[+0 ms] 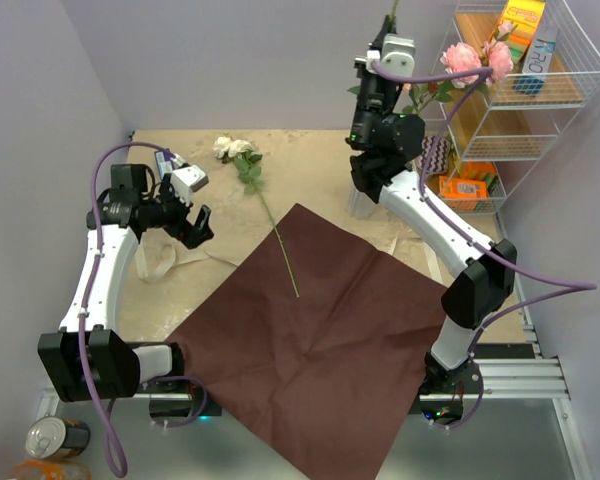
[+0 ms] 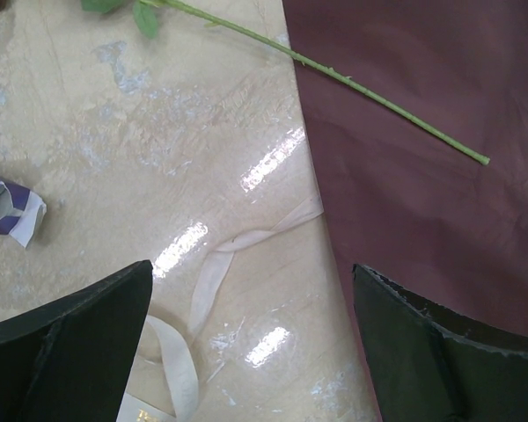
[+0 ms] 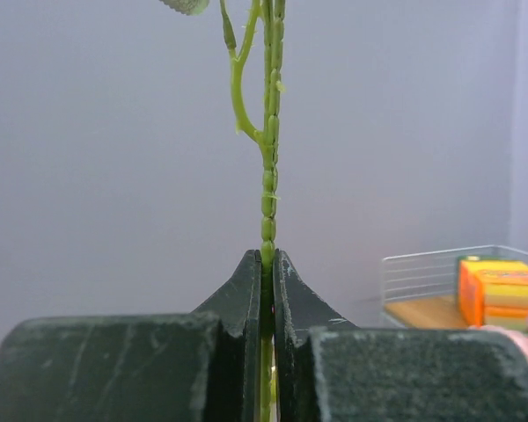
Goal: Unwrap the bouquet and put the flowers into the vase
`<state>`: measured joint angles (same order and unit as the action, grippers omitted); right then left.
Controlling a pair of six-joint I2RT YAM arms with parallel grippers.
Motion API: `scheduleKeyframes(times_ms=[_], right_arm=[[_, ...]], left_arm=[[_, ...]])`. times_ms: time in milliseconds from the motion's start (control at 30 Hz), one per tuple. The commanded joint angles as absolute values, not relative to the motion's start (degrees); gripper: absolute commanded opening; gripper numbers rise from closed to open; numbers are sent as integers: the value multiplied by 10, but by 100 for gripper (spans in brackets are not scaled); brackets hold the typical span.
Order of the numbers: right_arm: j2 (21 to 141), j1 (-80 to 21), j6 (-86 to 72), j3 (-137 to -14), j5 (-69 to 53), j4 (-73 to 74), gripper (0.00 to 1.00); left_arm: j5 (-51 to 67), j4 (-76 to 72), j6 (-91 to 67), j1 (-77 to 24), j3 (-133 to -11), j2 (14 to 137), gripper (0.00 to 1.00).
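A cream rose (image 1: 235,150) lies at the back left of the table. Its long green stem (image 1: 280,245) (image 2: 378,97) runs onto the flat dark red paper sheet (image 1: 320,340) (image 2: 422,132). My left gripper (image 1: 198,228) (image 2: 251,290) hangs open over the table beside the paper's left edge, above the loose beige ribbon (image 1: 175,262) (image 2: 207,281). My right gripper (image 1: 383,35) (image 3: 268,255) is raised high at the back, shut on a thin green flower stem (image 3: 268,158) that rises upright out of the jaws. Pink roses (image 1: 470,58) show behind that arm. A white sliver (image 1: 358,203) beside the forearm looks like the vase, mostly hidden.
A wire shelf (image 1: 540,95) (image 3: 440,272) with orange boxes (image 1: 470,188) stands at the right, close to the raised arm. Grey walls close off the back and both sides. A small purple-and-white box with an open end (image 2: 9,207) lies on the table by the ribbon. A can (image 1: 55,435) sits at the bottom left.
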<state>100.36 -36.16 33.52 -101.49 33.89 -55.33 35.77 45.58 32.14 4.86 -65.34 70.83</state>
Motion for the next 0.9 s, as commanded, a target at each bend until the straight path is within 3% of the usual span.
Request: scheduleKeyframes(times_ms=[0,867], right_arm=[[991,-339,387,-1038,360,-644,0],[982,-314,410,-890,397,-772,0]], left_arm=[[370,454,325,54,-683,715,99],[364,482,352,54,-689,711,99]])
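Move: The vase I am bringing this flower to stands far below my right hand, its middle some 47 cm down, about 5 cm ahead and roughly in line sideways. Of the blooms already in it, the peach roses are about 5 cm ahead, 2 cm to the right and 18 cm below; the pink roses are about 4 cm ahead, 20 cm right and 12 cm below. From my left hand the vase is about 18 cm ahead, 40 cm right and 8 cm lower. Still pinching the flower's stem in my shut right fingers, high over the vase, I ease it about 6.5 cm to the right, towards the pink roses, quick at first and then slower. I rise barely a centimetre, then sink some 3 cm, while the wrist turns about 10 degrees clockwise. ##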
